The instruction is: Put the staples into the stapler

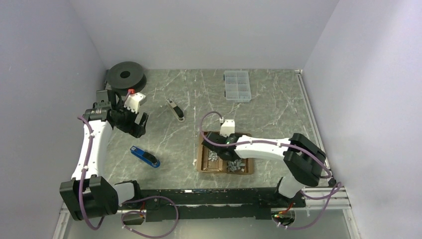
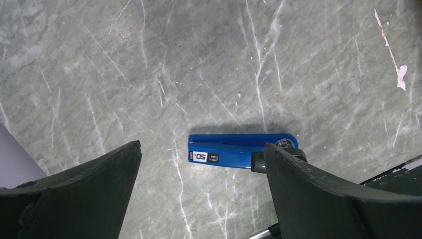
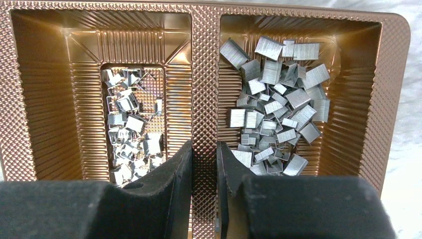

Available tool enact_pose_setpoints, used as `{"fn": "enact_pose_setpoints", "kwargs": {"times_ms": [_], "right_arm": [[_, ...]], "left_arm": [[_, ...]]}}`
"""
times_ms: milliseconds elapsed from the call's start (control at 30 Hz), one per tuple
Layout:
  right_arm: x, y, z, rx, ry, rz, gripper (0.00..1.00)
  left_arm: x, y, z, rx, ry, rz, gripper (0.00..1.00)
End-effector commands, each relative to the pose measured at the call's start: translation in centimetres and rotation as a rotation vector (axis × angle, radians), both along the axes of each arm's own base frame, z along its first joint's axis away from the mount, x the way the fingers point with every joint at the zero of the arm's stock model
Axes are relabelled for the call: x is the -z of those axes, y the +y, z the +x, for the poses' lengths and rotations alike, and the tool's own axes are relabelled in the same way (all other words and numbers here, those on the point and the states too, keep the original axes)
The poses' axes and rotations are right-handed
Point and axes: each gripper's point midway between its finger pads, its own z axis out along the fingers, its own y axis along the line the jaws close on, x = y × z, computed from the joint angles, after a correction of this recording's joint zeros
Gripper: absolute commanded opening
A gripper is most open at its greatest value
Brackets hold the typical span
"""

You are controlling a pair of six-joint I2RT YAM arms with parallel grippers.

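A blue stapler (image 1: 145,157) lies closed on the marble table, left of centre; in the left wrist view the blue stapler (image 2: 234,151) sits just beyond the fingertips. My left gripper (image 1: 133,124) (image 2: 201,145) hangs wide open above it, holding nothing. Staples (image 3: 278,99) fill the right compartment of a copper-coloured tray (image 3: 204,74), and more staples (image 3: 130,124) lie in its left compartment. My right gripper (image 3: 204,144) (image 1: 226,152) is down in the tray (image 1: 209,168), one finger on each side of the centre divider, pressed against the ridge. No staple shows between the fingers.
A second stapler, black and silver (image 1: 175,108), lies at mid-table. A clear compartment box (image 1: 237,85) stands at the back. A black spool (image 1: 125,75) sits in the back left corner. Grey walls close in three sides.
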Motion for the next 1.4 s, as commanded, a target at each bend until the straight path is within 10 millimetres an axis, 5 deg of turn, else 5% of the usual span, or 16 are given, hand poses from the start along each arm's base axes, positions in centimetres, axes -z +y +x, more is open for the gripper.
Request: {"fn": "enact_pose_setpoints", "kwargs": {"times_ms": [0, 433, 800, 967, 1133, 1367], "right_arm": [[-1.0, -3.8, 1.5, 0.082, -0.028, -0.008, 0.12], [-1.8, -18.2, 4.8, 0.379, -0.006, -0.163, 0.03], [-2.6, -24.1, 6.9, 0.495, 0.033, -0.173, 0.01], [-1.8, -24.1, 6.6, 0.482, 0.078, -0.151, 0.05], [-1.3, -23.2, 6.4, 0.459, 0.105, -0.108, 0.36], [-4.4, -21.4, 6.5, 0.398, 0.024, 0.005, 0.64]], "left_arm": [[-1.0, -0.1, -0.3, 0.042, -0.057, 0.027, 0.99], [1.0, -0.4, -1.6, 0.13, -0.002, 0.049, 0.99], [3.5, -0.4, -2.7, 0.254, 0.058, 0.099, 1.0], [4.5, -1.3, -3.9, 0.356, 0.089, 0.105, 0.99], [5.1, -2.7, -5.9, 0.543, 0.101, 0.133, 0.99], [5.5, -4.1, -8.2, 0.833, 0.094, 0.194, 0.94]]}}
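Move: The brown staple tray is already pinched by its middle divider in the right hand, its centre right at the fingertips and about 2 cm below; the clear table it is taken to lies some 23 cm to the right and 6 cm ahead, 4 cm down. The clear organizer stands about 38 cm ahead and 8 cm right. The blue stapler is roughly 7 cm back from the left hand, level sideways, 15 cm below; the black-grey tool is some 18 cm ahead and 14 cm right of that hand. The tray is drawn along the table by its divider: the right hand sweeps it some 24 cm right and 6 cm forward, turning about 30 degrees clockwise, then opens, easing a little back left and up about 1 cm. Meanwhile the wide-open left hand comes back about 7 cm and sinks nearly 6 towards the stapler, drifting 3 cm right and turning clockwise. ##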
